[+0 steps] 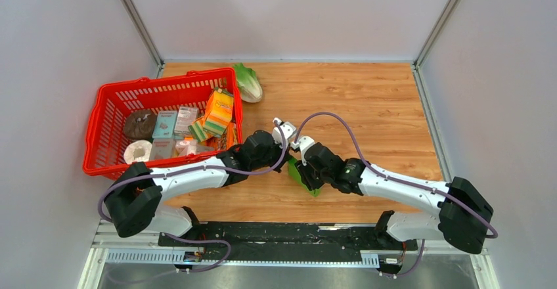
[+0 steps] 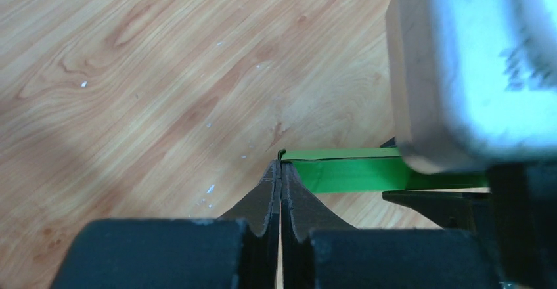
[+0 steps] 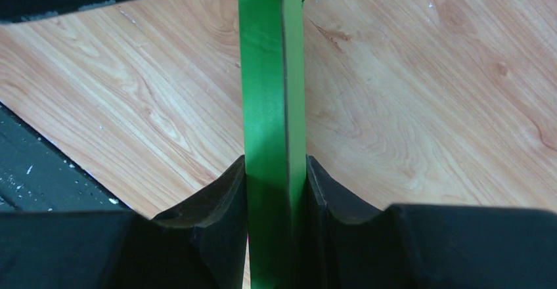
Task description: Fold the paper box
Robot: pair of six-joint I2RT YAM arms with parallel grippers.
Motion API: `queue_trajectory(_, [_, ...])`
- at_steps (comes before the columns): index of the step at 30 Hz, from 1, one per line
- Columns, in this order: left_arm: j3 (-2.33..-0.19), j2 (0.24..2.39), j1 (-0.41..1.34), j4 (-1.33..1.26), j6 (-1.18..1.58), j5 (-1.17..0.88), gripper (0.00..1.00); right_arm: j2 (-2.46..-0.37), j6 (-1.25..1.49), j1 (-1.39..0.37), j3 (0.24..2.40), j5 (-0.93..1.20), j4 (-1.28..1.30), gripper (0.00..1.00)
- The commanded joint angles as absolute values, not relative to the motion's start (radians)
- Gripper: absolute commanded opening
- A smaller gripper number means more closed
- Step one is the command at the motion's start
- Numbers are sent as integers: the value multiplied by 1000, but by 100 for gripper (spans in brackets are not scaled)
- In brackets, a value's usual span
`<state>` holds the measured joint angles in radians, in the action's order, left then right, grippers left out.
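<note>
The paper box (image 1: 300,176) is bright green card, held just above the wooden table between the two arms. In the right wrist view it runs as a narrow upright green strip (image 3: 272,92) away from the camera. My right gripper (image 3: 276,171) is part open around it, one finger on each side. In the left wrist view the box (image 2: 348,171) stretches off to the right. My left gripper (image 2: 281,165) is shut, its tips pinching a thin edge at the box's end corner. From above, the left gripper (image 1: 289,160) and the right gripper (image 1: 304,173) meet nearly head-on at the box.
A red basket (image 1: 98,126) with several groceries, among them an orange carton (image 1: 219,110), stands at the left. A lettuce (image 1: 248,82) lies just right of it. The right wrist's white housing (image 2: 473,66) looms close on the left gripper's right. The black base rail (image 1: 282,234) edges the near side.
</note>
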<state>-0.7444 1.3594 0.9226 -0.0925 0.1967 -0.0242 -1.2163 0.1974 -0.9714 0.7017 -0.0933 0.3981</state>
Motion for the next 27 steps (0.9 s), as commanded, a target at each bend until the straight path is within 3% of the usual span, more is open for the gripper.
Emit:
queue_trajectory(1, [-654, 1345, 939, -274, 282, 84, 0, -1230, 274, -968, 697, -224, 318, 34])
queue_trajectory(16, [-554, 1381, 974, -423, 321, 143, 0, -1195, 285, -971, 635, -213, 252, 38])
queue_trajectory(27, [-531, 1378, 1029, -424, 305, 239, 0, -1200, 478, -969, 742, -224, 498, 64])
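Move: The green paper box's middle is about 5 cm back, 5 cm right and 4 cm below the left hand, whose shut fingertips are at its far-left end. The right hand pinches the box nearer its other end, with the middle some 2 cm ahead, 2 cm left and 1 cm above. From the left hand, the red basket's middle is roughly 13 cm forward, 37 cm left and 5 cm lower; the lettuce is about 25 cm forward, 12 cm left and 8 cm lower. The left hand keeps its fingers shut at the box's far-left end and sinks about 2 cm, turning counter-clockwise and letting its left side drop a little. The right hand first eases about 1 cm forward and down with its grip unchanged, then opens its fingers to roughly twice their gap and drifts a centimetre to the right, having turned some 10 degrees clockwise, so that its pinch across the box comes loose while the left fingertips stay against the end. ##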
